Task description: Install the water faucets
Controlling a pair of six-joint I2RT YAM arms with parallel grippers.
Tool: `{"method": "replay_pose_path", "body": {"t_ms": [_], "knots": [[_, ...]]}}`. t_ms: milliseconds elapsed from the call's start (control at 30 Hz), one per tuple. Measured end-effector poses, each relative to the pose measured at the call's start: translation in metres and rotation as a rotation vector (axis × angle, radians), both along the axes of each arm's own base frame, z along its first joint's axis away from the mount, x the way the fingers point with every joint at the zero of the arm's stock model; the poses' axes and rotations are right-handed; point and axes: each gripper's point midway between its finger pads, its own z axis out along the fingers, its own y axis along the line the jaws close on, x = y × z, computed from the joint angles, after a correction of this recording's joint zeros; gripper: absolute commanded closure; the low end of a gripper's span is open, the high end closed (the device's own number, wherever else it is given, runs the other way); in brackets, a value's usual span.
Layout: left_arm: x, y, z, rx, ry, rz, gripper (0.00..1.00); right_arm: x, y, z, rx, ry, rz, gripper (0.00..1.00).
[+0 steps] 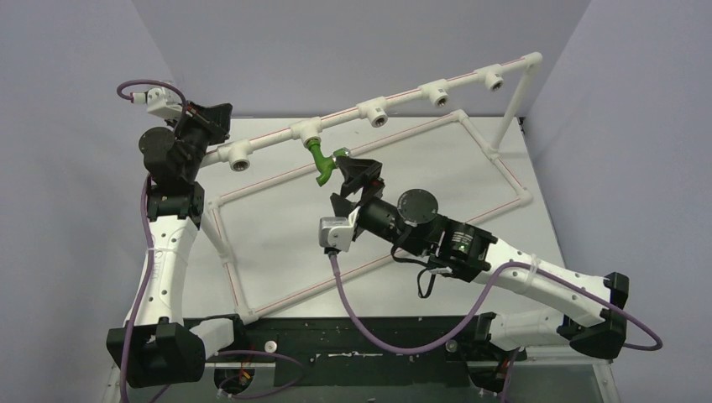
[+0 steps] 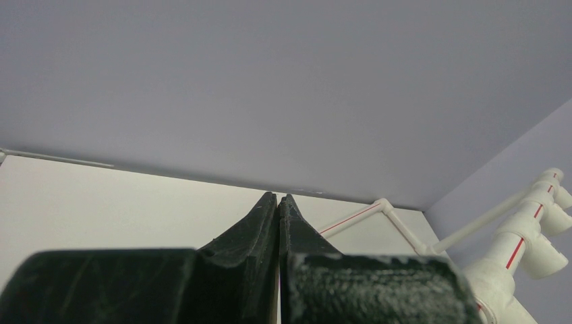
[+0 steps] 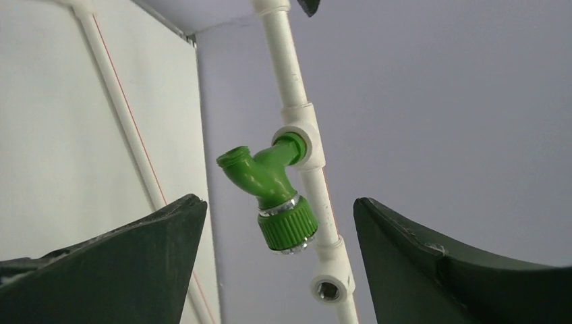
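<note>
One bright-green water faucet hangs from a white tee fitting on the raised white pipe. In the right wrist view the faucet is joined to that tee, its ribbed green cap pointing down. My right gripper is open just to the right of the faucet and does not touch it. In its own view the right gripper shows wide-apart fingers either side of the faucet, which sits further ahead. My left gripper is shut and empty by the pipe's left end, and the left gripper points at the back wall.
The raised pipe carries further open tee fittings, such as one on the left and others to the right. A rectangular pipe frame lies on the table. Purple walls close in on three sides.
</note>
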Motion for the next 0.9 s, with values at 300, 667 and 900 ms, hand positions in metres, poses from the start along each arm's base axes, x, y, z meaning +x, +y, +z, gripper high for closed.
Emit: {"method": "replay_pose_path", "body": {"t_ms": [300, 667, 900], "knots": [[0.000, 0.000, 0.000, 0.000, 0.000, 0.000, 1.00, 0.024, 0.019, -0.055, -0.345, -0.244, -0.117, 0.18], [0.000, 0.000, 0.000, 0.000, 0.000, 0.000, 1.00, 0.049, 0.027, -0.046, -0.375, -0.401, -0.261, 0.29], [0.000, 0.000, 0.000, 0.000, 0.000, 0.000, 1.00, 0.054, 0.031, -0.046, -0.373, -0.419, -0.283, 0.50]]}}
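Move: The green faucet, already in its tee, lies about 7 cm ahead of the right hand, some 5 cm to its left and 4 cm lower. The tee that holds it is roughly 13 cm ahead, 9 cm left and 2 cm lower; the next empty tee is about 17 cm ahead, 6 cm right and 2 cm lower. From the left hand, the faucet is about 10 cm back, 23 cm right and 4 cm below. Forward, down and left in a curve, the right hand comes back to the green faucet: it sinks nearly 6 cm early on, rises about 1 cm again and eases forward, some 6 cm in all. The wrist rolls about 30 degrees counter-clockwise, seen from behind the hand, and the wide-open fingers start closing around the faucet's outlet side, the upper one coming right up to its rim. ##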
